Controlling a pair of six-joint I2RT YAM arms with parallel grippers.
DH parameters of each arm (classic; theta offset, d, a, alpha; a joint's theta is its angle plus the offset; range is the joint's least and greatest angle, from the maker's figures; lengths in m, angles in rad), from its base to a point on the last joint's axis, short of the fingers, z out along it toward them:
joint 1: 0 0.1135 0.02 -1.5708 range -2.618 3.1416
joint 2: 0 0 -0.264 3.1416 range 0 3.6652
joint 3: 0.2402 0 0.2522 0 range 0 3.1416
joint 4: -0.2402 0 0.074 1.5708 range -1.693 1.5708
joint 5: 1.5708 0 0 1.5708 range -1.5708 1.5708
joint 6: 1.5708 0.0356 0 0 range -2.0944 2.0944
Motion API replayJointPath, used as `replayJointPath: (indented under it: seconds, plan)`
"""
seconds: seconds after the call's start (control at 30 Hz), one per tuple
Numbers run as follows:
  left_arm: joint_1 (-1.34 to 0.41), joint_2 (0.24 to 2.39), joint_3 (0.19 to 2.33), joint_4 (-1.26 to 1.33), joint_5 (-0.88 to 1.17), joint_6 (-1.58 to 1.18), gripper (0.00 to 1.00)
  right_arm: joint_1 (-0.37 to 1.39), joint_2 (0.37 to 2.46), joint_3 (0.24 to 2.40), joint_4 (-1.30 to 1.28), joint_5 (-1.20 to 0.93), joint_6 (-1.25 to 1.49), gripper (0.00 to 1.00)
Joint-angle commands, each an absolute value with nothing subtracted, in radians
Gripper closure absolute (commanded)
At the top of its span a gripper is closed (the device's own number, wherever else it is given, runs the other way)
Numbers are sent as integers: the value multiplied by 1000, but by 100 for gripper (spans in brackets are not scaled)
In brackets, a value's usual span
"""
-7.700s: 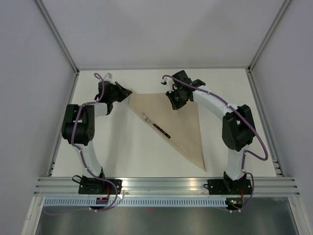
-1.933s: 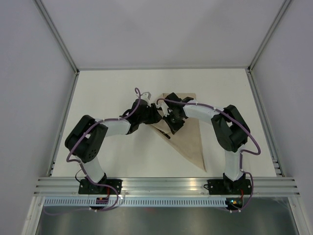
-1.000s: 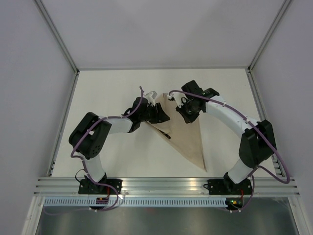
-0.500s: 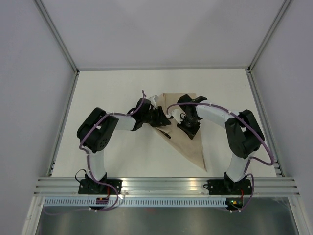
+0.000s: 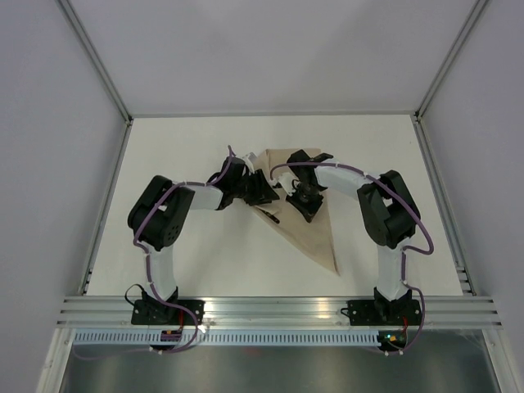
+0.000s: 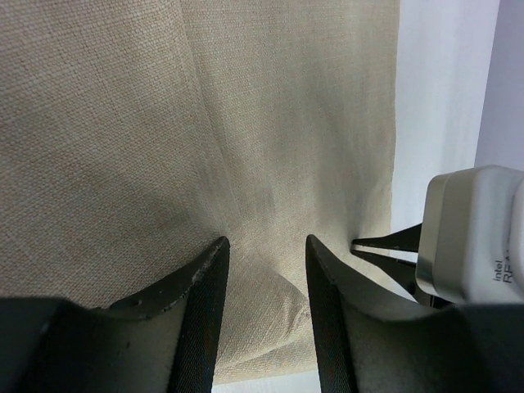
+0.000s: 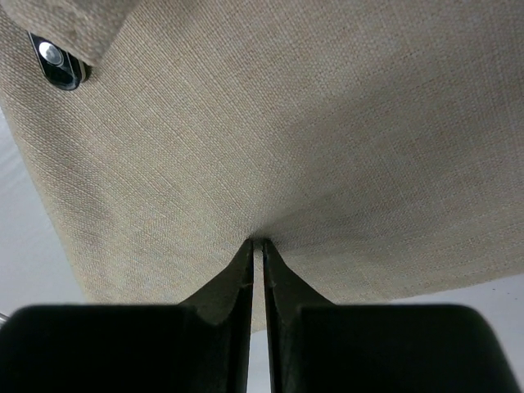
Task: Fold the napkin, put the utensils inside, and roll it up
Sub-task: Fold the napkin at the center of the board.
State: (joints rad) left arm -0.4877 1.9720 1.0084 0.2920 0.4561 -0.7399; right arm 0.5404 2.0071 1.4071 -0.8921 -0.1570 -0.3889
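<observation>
The beige napkin (image 5: 321, 233) lies as a long triangle mid-table, its left side folded over. One dark handle end of the utensils (image 5: 275, 219) pokes out from under that fold; in the right wrist view it shows as a black tip with a silver rivet (image 7: 59, 64). The rest of the utensils is hidden under cloth. My left gripper (image 5: 264, 192) is at the napkin's folded left edge, its jaws part-way closed on a raised ridge of napkin (image 6: 278, 295). My right gripper (image 5: 301, 203) sits just to the right on the cloth, its jaws almost together and pinching the napkin (image 7: 286, 123).
White tabletop (image 5: 188, 147) surrounds the napkin, with grey walls at the back and sides and a metal rail (image 5: 278, 309) along the near edge. The two wrists are close together; the right gripper's white housing (image 6: 471, 237) shows in the left wrist view.
The right gripper has come down onto the napkin, closer to the left gripper. The napkin's upper left part has bunched in, so the top edge looks narrower.
</observation>
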Motion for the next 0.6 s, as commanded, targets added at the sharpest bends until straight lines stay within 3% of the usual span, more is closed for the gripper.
replayJointPath:
  seconds: [0.0,0.27,0.57]
  plan:
    - [-479,1977,1025,222,451,-718,51,538,2023,1451,-870,-149,-371,87]
    - [-479,1868,948,366,560,-687,51,538,1870,1445,-920,-135,-396,86]
    - [-479,1839,927,344,588,-660,51,526,1727,1405,-959,-133,-396,85]
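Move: The half-folded napkin's middle lies about 9 cm to the right of the left hand, level with it ahead; from the right hand it is some 7 cm ahead and 1 cm left, just below both hands. The left fingers are at the flap tip, about 2 cm back and 1 cm to their right. The black fork handle's end sticks out some 7 cm back from the left hand, roughly 10 cm straight left of the right. The napkin is let free from above: the right hand's nearly shut fingertips, bearing on the cloth, creep forward a trifle, then lift off and rise about 9 cm, tipping their points forward. The left hand, fingers still half open on the flap, comes off it too, up some 3.5 cm and back about 2 cm. ##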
